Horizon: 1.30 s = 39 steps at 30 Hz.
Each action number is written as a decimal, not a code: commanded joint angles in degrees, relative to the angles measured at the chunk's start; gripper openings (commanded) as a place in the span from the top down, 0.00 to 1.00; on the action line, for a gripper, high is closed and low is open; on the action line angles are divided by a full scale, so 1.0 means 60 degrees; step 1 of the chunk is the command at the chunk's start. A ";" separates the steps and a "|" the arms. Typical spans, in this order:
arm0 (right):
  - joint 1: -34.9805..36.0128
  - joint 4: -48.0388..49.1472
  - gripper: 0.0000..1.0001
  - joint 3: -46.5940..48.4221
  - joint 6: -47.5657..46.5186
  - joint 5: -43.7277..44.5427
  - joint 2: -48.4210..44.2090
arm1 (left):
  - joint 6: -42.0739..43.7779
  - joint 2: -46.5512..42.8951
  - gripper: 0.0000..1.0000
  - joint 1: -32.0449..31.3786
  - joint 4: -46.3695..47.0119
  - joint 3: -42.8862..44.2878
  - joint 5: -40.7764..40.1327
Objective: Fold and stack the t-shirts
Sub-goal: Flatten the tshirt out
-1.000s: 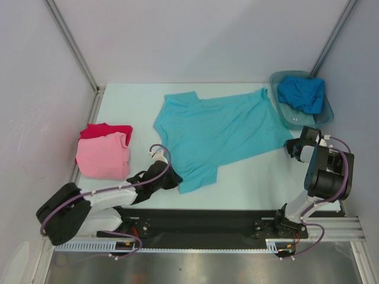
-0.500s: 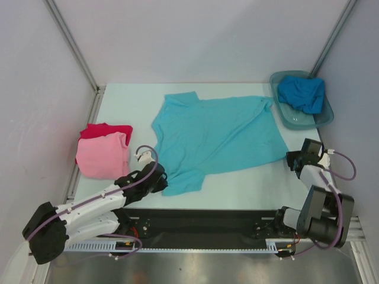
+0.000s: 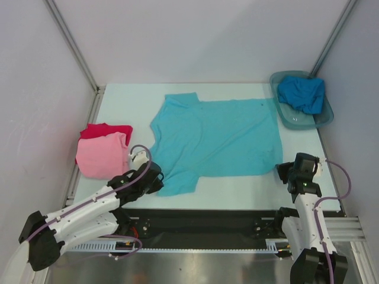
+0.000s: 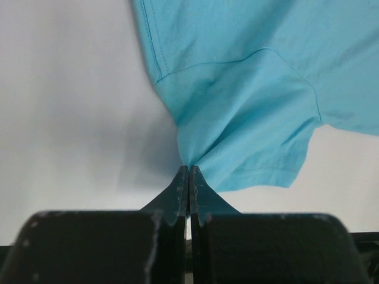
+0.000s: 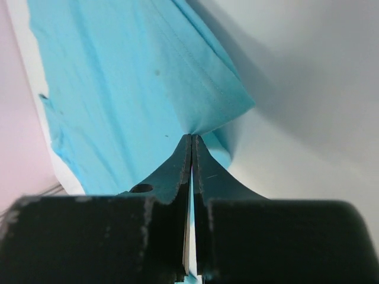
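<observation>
A turquoise t-shirt (image 3: 216, 139) lies spread over the middle of the table. My left gripper (image 3: 159, 179) is shut on its near left sleeve (image 4: 243, 130), the cloth pinched at the fingertips (image 4: 188, 171). My right gripper (image 3: 282, 171) is shut on the shirt's near right hem corner (image 5: 204, 100). A folded pink t-shirt (image 3: 103, 156) lies on a red t-shirt (image 3: 105, 130) at the left edge. A deeper blue t-shirt (image 3: 302, 93) is bunched in the tub.
The grey translucent tub (image 3: 290, 118) stands at the back right corner. White enclosure walls close the table (image 3: 130, 100) on the left, back and right. A black rail (image 3: 201, 222) with the arm bases runs along the near edge.
The right gripper has drawn toward the near edge and the left one to the left with the turquoise shirt, dragging it flatter; its right side has come down off the tub and the hem now lies straight.
</observation>
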 commanded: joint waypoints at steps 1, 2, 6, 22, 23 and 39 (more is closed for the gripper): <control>0.0160 -0.0818 1.00 -0.0286 -0.0061 -0.0038 -0.0393 | -0.0172 -0.0335 1.00 -0.0014 -0.0936 0.0468 -0.0337; 0.0204 -0.0993 1.00 -0.0331 -0.0075 -0.0038 -0.0496 | -0.0201 -0.0496 1.00 -0.0028 -0.1054 0.0483 -0.0352; 0.0204 -0.1258 1.00 -0.0463 -0.0178 0.0079 -0.0936 | -0.0318 -0.1124 1.00 -0.0028 -0.1829 0.0483 -0.0542; -0.0118 -0.1128 0.38 -0.0127 -0.1217 -0.0476 -0.0746 | -0.0700 -0.1567 0.59 -0.0028 -0.1906 -0.0132 -0.0162; -0.0118 -0.1069 0.34 -0.0097 -0.1363 -0.0535 -0.0761 | -0.0700 -0.1595 0.58 -0.0028 -0.1862 -0.0132 -0.0205; 0.1549 -0.0030 0.21 0.0885 -0.4572 -0.3347 -0.0570 | 0.2020 -0.3282 0.37 -0.0028 0.1269 -0.0778 0.0643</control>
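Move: About 4 cm below the left fingertips, and some 2 cm back and 3 cm left, lies the sleeve-corner spot; the turquoise t-shirt's middle is roughly 27 cm ahead and 27 cm right, the pink t-shirt 16 cm ahead and 30 cm left. The right hand still holds the near hem corner; its table spot is about 3 cm back and 6 cm below, the shirt's middle 18 cm ahead and 31 cm left, the bin 40 cm ahead and 19 cm right. Drawing the held hem corner back and down about 3 cm each, the right hand opens to let it go, then rises 5 cm, swinging left over the cloth and turning some 30 degrees counter-clockwise. The left hand tugs the sleeve corner left and back, opens over the near edge, then lifts clear with a slight drift right. ##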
